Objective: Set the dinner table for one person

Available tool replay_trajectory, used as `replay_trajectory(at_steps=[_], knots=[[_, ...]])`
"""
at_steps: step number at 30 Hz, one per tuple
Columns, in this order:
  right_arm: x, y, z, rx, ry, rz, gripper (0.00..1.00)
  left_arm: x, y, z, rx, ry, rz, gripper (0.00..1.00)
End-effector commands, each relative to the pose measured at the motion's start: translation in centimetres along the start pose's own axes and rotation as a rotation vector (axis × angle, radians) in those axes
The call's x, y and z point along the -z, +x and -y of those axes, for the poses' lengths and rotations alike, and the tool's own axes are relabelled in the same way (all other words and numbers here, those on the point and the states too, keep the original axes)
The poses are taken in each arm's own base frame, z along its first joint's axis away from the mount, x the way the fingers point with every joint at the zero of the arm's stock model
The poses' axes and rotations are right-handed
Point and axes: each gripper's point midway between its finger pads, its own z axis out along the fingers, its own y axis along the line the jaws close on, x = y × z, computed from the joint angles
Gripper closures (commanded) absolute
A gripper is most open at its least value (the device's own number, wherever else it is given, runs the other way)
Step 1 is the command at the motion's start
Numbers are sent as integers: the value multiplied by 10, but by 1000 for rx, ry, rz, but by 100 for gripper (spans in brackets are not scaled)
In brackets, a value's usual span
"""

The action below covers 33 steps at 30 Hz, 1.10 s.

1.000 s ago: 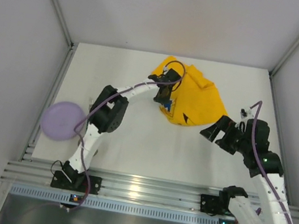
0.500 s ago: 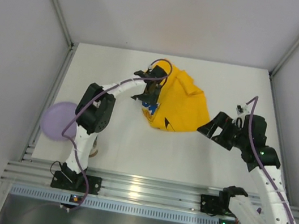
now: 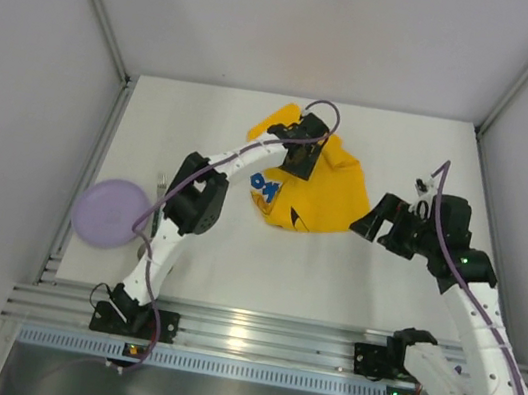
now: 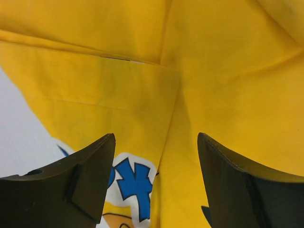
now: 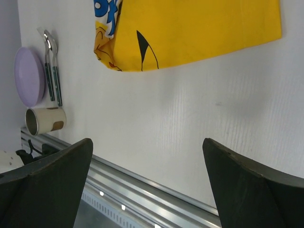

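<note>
The dinner table [image 3: 236,244] is a plain white tabletop. A yellow cartoon-printed cloth mat [image 3: 330,194] lies rumpled and partly folded at its back middle. My left gripper [image 3: 303,156] hovers over the mat's left part. In the left wrist view this gripper [image 4: 156,137] is open, with the mat [image 4: 213,85] spread below and nothing between its fingers. My right gripper [image 3: 373,222] sits at the mat's right edge; in its own view the right gripper [image 5: 147,140] is open over bare table [image 5: 213,118], and the mat [image 5: 199,28] lies beyond.
A lilac plate [image 3: 107,213] rests at the table's left edge, also the plate [image 5: 28,76] in the right wrist view. Beside it lie a spoon and fork [image 5: 52,71] and a paper cup [image 5: 45,120] standing upright. Aluminium rails [image 3: 241,336] border the near edge.
My left gripper dragged the mat leftward, opened and let it go, then moved back right over it. The right gripper crept slightly left toward the mat's edge.
</note>
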Motion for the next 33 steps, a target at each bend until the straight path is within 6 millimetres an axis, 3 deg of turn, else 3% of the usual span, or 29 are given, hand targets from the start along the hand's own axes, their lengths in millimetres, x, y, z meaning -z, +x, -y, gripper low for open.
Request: replay_trajectory(at_steps=[1,10,16,23,33], knots=[[14,-28,-10,87,3,81,0,-12,-6,3,5,9,7,25],[16,-34,-5,138,45,65,0,-37,-8,-4,-2,-32,14,26],[14,-35,-3,155,59,48,0,-43,-14,-16,25,-51,21,28],[7,-36,1,147,75,31,0,-50,-18,-49,78,-84,10,37],[2,-36,4,139,79,14,0,-56,-19,-65,135,-47,-7,52]])
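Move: The left hand hangs open over the yellow cloth. The cloth's middle is about 3 cm ahead of it, 4 cm to its right and 5 cm below. On the same table level, the spoon lies some 28 cm to the hand's left and 13 cm back, the fork about 32 cm left and 13 cm back, and the purple plate roughly 43 cm left and 16 cm back. From the right hand, the cloth is about 27 cm ahead, 13 cm left and 16 cm below. The left fingertips come down onto the yellow cloth and drag it along the table: after a quick drop of about 3 cm the hand slides forward, then bends left at the same low height, ending some 5 cm forward and 5 cm left. The fingers draw part way together on the fabric, and the hand turns slightly counter-clockwise. ##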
